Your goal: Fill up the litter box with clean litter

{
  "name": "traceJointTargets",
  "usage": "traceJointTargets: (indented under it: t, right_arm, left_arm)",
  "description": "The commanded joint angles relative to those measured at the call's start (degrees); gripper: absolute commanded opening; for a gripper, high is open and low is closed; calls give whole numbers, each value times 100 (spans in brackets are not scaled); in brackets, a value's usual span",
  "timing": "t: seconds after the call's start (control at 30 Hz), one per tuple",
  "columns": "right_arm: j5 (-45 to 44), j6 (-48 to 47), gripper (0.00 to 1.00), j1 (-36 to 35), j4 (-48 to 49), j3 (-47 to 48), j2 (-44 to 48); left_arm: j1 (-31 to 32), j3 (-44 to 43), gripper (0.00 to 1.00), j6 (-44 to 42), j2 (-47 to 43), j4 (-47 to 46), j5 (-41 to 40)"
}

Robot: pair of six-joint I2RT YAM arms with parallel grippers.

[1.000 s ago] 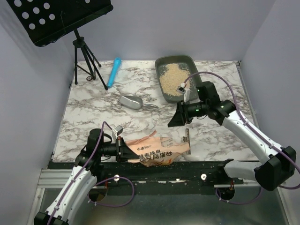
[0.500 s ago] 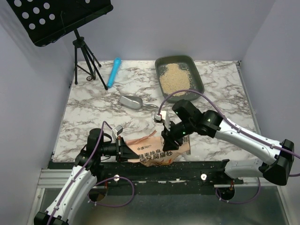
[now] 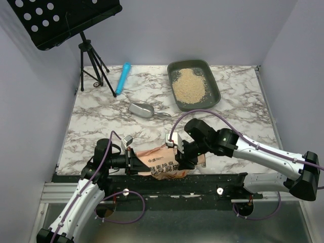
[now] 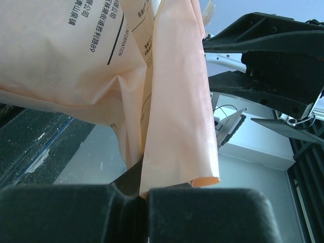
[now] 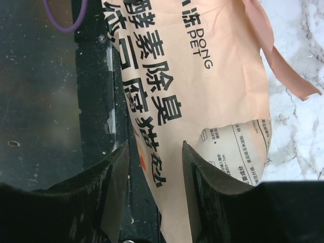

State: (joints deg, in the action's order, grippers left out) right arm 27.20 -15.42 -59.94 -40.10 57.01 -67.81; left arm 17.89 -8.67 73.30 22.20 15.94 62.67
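The dark grey-green litter box [image 3: 216,93] stands at the back of the marble table, a pale beige pile of clean litter [image 3: 188,85] inside it. At the near edge lies a crinkled orange-pink printed bag [image 3: 161,165]. My left gripper [image 3: 132,163] holds the bag's left end; in the left wrist view the left gripper [image 4: 144,202] is shut on a fold of the bag [image 4: 172,101]. My right gripper [image 3: 182,161] hovers over the bag's right half. In the right wrist view the right gripper [image 5: 154,182] is open, its jaws either side of the bag's [image 5: 192,66] edge.
A silver metal scoop [image 3: 142,110] lies mid-table left of the box. Further back lie a blue tube [image 3: 123,77] and a black tripod stand [image 3: 93,71]. A black rail [image 3: 212,183] runs along the table's near edge under the bag.
My right arm has swung from beside the litter box down to the bag at the near edge, and its jaws have widened. The left gripper has kept its hold, unmoved.
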Motion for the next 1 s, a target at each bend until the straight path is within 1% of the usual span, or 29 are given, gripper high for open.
traceJointTargets:
  t: [0.0,0.13,0.37,0.53,0.73,0.87,0.93,0.97]
  right_arm:
    - [-242,-356,55,-79,379,-146,22]
    - [-75,-418,55,-131,389,-366,14]
    - [-92,-137,55,-272,626,-814,66]
    - [-13,-40,53,-299,626,-753,-91]
    - [-206,-75,36,-299,398,-586,-399]
    - [-180,-102,25,-299,143,-463,-487]
    - [-171,-93,13,-307,-24,-419,-531]
    - [-197,-84,4,-299,-59,-402,-531]
  left_arm:
    - [48,-91,0,71,48,155,-36]
    - [48,-83,0,106,65,76,-45]
    - [48,-109,0,194,232,-179,-62]
    - [48,-205,0,159,268,-144,-54]
    - [48,-197,0,167,277,-197,-36]
    - [48,-197,0,255,294,-346,-18]
    - [48,-206,0,282,338,-416,-18]
    - [48,-214,0,282,364,-460,-18]
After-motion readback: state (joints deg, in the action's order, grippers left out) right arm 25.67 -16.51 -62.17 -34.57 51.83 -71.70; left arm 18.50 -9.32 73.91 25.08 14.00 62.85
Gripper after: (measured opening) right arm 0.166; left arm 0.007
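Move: The right hand is open over the litter bag; the lettered fold near the bag's front edge lies some 4 cm below and about 1 cm back and left of it. The scoop lies about 30 cm ahead and 20 cm left, the litter box roughly 45 cm ahead and 5 cm right, both well below. From the left hand, shut on the bag's left end, that fold is about 15 cm right and 1 cm ahead. The right hand sinks about 4 cm onto the bag and closes, pinching its lettered fold; the left keeps hold. ##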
